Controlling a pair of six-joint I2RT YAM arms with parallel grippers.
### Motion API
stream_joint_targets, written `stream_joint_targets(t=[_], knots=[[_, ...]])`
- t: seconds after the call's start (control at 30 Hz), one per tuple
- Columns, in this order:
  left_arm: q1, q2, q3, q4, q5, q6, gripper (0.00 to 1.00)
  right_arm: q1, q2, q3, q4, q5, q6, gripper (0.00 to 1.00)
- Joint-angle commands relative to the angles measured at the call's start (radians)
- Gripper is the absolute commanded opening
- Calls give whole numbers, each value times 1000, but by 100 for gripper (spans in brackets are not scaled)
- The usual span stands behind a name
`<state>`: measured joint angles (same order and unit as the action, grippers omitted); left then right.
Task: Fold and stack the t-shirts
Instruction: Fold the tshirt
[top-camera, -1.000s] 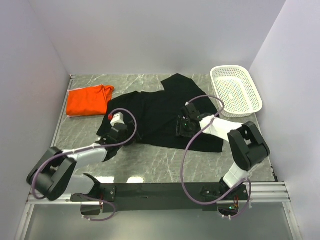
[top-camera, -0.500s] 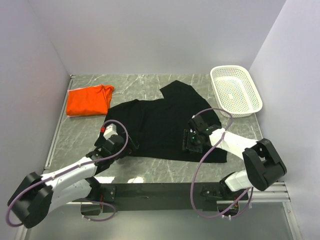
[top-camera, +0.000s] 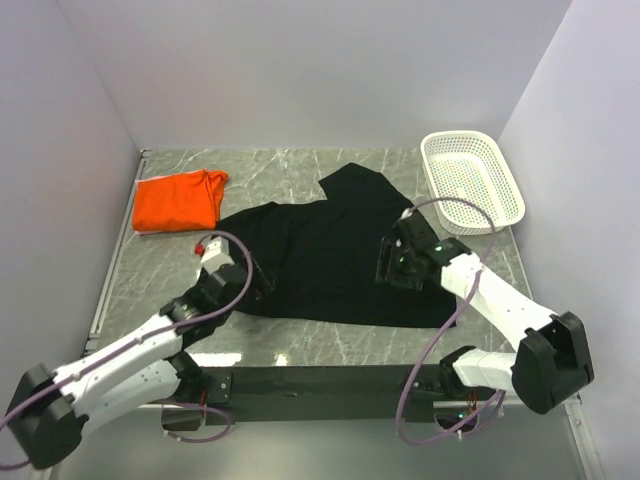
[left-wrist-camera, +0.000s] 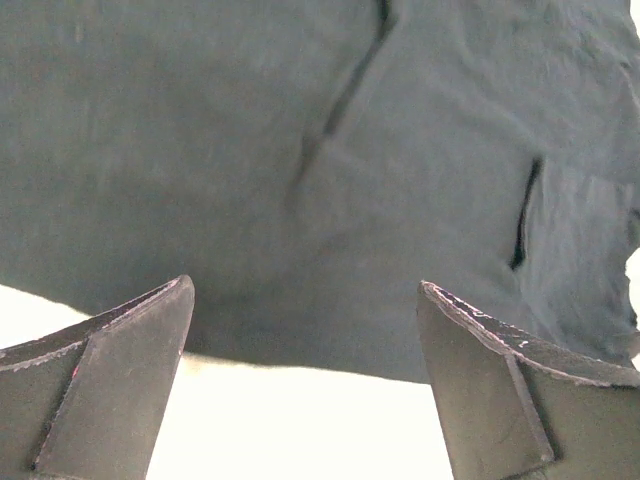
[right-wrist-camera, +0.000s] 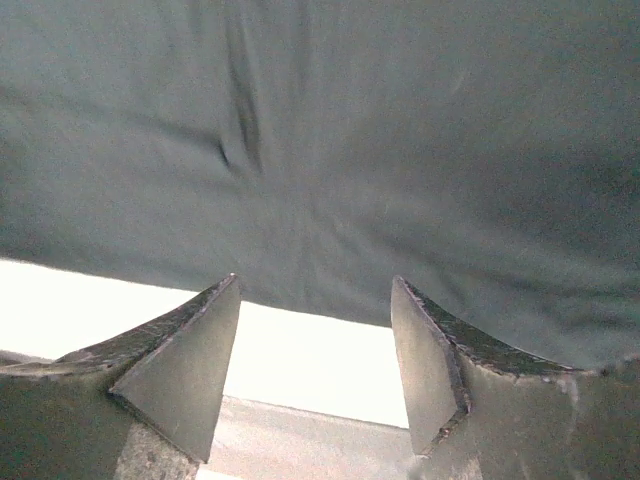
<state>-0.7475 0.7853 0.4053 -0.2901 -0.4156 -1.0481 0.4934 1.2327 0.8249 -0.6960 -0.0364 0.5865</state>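
Observation:
The large black t-shirt (top-camera: 320, 250) lies spread flat across the middle of the table, its hem toward the near edge. The orange t-shirt (top-camera: 178, 200) lies folded at the far left. My left gripper (top-camera: 252, 282) is open at the shirt's left near edge. In the left wrist view the left gripper (left-wrist-camera: 305, 285) is open and holds nothing, with the black cloth (left-wrist-camera: 320, 150) and its hem just ahead. My right gripper (top-camera: 388, 263) sits over the shirt's right side. In the right wrist view the right gripper (right-wrist-camera: 316, 279) is open and empty, with the black cloth (right-wrist-camera: 330, 130) beyond the tips.
A white mesh basket (top-camera: 472, 182) stands at the far right corner. Grey walls close in the left, back and right sides. The marble tabletop (top-camera: 330, 345) shows between the shirt's hem and the black rail at the near edge.
Both grippers rose higher above the table. The black shirt now lies flatter, with its hem nearer to me.

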Motion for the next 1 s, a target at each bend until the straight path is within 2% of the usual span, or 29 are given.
stream_joint_targets(t=[0.0, 0.07, 0.27, 0.53, 0.63, 0.87, 0.97], knots=[[25, 149, 99, 87, -80, 112, 99, -126, -24, 59, 13, 43, -57, 69], [48, 251, 136, 114, -80, 138, 99, -177, -3, 54, 47, 12, -80, 69], [172, 383, 98, 282, 4, 180, 99, -291, 143, 43, 196, -59, -149, 69], [172, 459, 32, 358, 34, 143, 99, -424, 295, 5, 299, -187, -162, 68], [172, 483, -8, 388, 41, 112, 99, -463, 303, -36, 340, -261, -145, 67], [169, 525, -72, 445, 96, 39, 99, -533, 258, -84, 325, -217, -134, 67], [136, 506, -102, 421, 66, 1, 99, -588, 225, -119, 331, -250, -137, 67]])
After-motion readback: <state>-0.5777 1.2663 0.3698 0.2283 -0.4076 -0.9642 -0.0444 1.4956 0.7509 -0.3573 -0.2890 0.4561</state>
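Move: I have both open hands about 6 cm above the black shirt, near its near hem. Its left part lies about 7 cm ahead and 2 cm left of my left hand; the orange shirt lies roughly 21 cm ahead and 21 cm left. From my right hand, the black shirt's right part is some 7 cm ahead and 8 cm right, its far sleeve about 25 cm ahead and 7 cm left, and the basket some 26 cm ahead and 20 cm right. I reach out over the black shirt and come down on it with both hands, fingers kept apart. My right swings about 10 cm right and 8 cm forward, rising slightly before sinking to the cloth and turning clockwise nearly 20 degrees; my left goes some 7 cm forward and down to the cloth. Once low, the right keeps edging rightward and the left creeps forward. ##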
